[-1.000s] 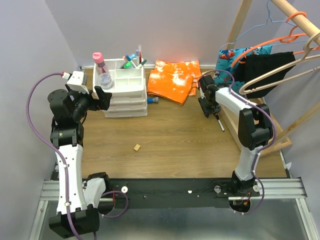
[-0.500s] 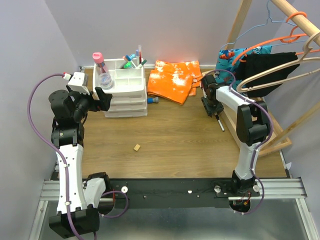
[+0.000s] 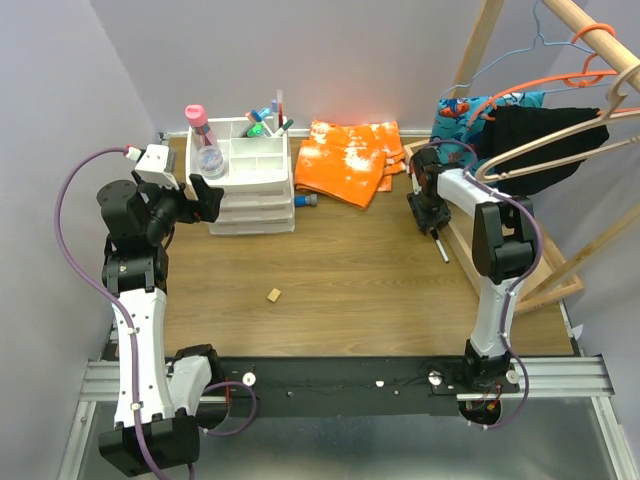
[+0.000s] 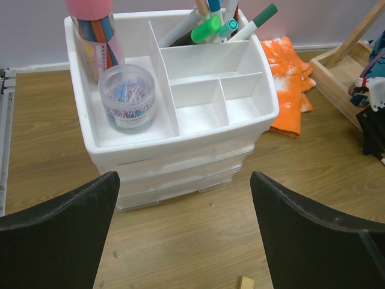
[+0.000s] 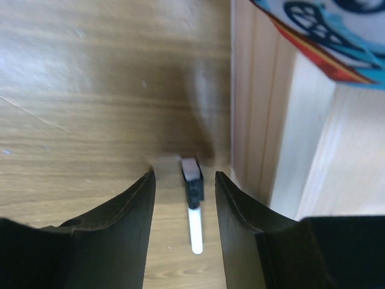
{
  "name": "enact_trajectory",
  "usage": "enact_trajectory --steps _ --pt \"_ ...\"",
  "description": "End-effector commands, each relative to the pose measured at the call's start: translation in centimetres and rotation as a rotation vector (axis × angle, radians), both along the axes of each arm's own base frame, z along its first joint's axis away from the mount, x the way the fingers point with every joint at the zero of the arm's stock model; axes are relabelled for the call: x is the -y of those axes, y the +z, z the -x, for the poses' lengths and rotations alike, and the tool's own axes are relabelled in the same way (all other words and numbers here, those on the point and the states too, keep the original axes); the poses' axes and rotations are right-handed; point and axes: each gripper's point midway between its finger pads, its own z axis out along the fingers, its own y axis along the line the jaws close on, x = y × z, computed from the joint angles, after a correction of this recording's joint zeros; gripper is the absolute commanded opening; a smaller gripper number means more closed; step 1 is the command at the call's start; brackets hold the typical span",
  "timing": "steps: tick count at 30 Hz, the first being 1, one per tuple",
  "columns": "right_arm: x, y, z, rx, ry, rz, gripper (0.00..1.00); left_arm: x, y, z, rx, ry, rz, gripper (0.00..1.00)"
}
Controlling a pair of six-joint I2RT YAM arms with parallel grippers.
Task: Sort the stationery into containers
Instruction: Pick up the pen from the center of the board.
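Note:
The white three-drawer container (image 3: 252,185) (image 4: 180,153) stands at the back left. Several pens (image 3: 268,118) (image 4: 222,21) stand in its rear compartment. A pink-capped bottle (image 3: 205,145) (image 4: 93,36) and a clear jar of paper clips (image 4: 127,98) sit in its left compartment. A blue-capped tube (image 3: 305,201) lies on the table beside the unit. My left gripper (image 3: 205,195) (image 4: 183,174) hovers open in front of the drawers, holding nothing. My right gripper (image 3: 428,215) (image 5: 184,176) points down, open. A white pen with a black cap (image 3: 440,243) (image 5: 194,205) lies on the table between its jaws, untouched.
An orange cloth (image 3: 350,160) (image 4: 289,84) lies right of the drawer unit. A wooden frame (image 3: 470,240) (image 5: 258,120) runs close along the pen's right side, under a rack of hangers and clothes (image 3: 540,140). A small tan block (image 3: 273,294) (image 4: 245,282) lies mid-table.
My right gripper has shifted a little right, toward the wooden frame and over the pen, and its jaws have widened slightly. The left arm has not moved.

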Motion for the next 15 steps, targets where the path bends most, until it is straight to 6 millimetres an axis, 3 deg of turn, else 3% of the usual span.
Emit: enact_trajectory --steps 1,4,15 --pt "-1.2 -1.6 -0.8 -0.027 0.020 -0.109 0.44 -0.3 -0.2 -0.1 0.000 0.011 -0.003 0.99" --pt "-2.3 -1.7 -0.4 -0.056 0.021 -0.170 0.31 -0.5 -0.3 0.0 -0.004 0.016 -0.008 0.99" --pt "-3.6 0.2 1.6 -0.082 0.002 -0.253 0.17 -0.7 -0.4 -0.3 -0.003 0.022 0.009 0.99"
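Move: The pen lies under the right hand, its dark cap end already between the open fingertips; its middle is about 4 cm back, 2 cm right and 2 cm down. The rack's left rail is roughly 6 cm right and 2 cm back of the hand, the orange cloth some 18 cm ahead and 23 cm left. From the left hand, the pen is about 5 cm ahead, 56 cm right and 34 cm below. Right fingers close and pinch the pen's dark cap end, sweeping about 2.5 cm left, rolling some 10 degrees. ##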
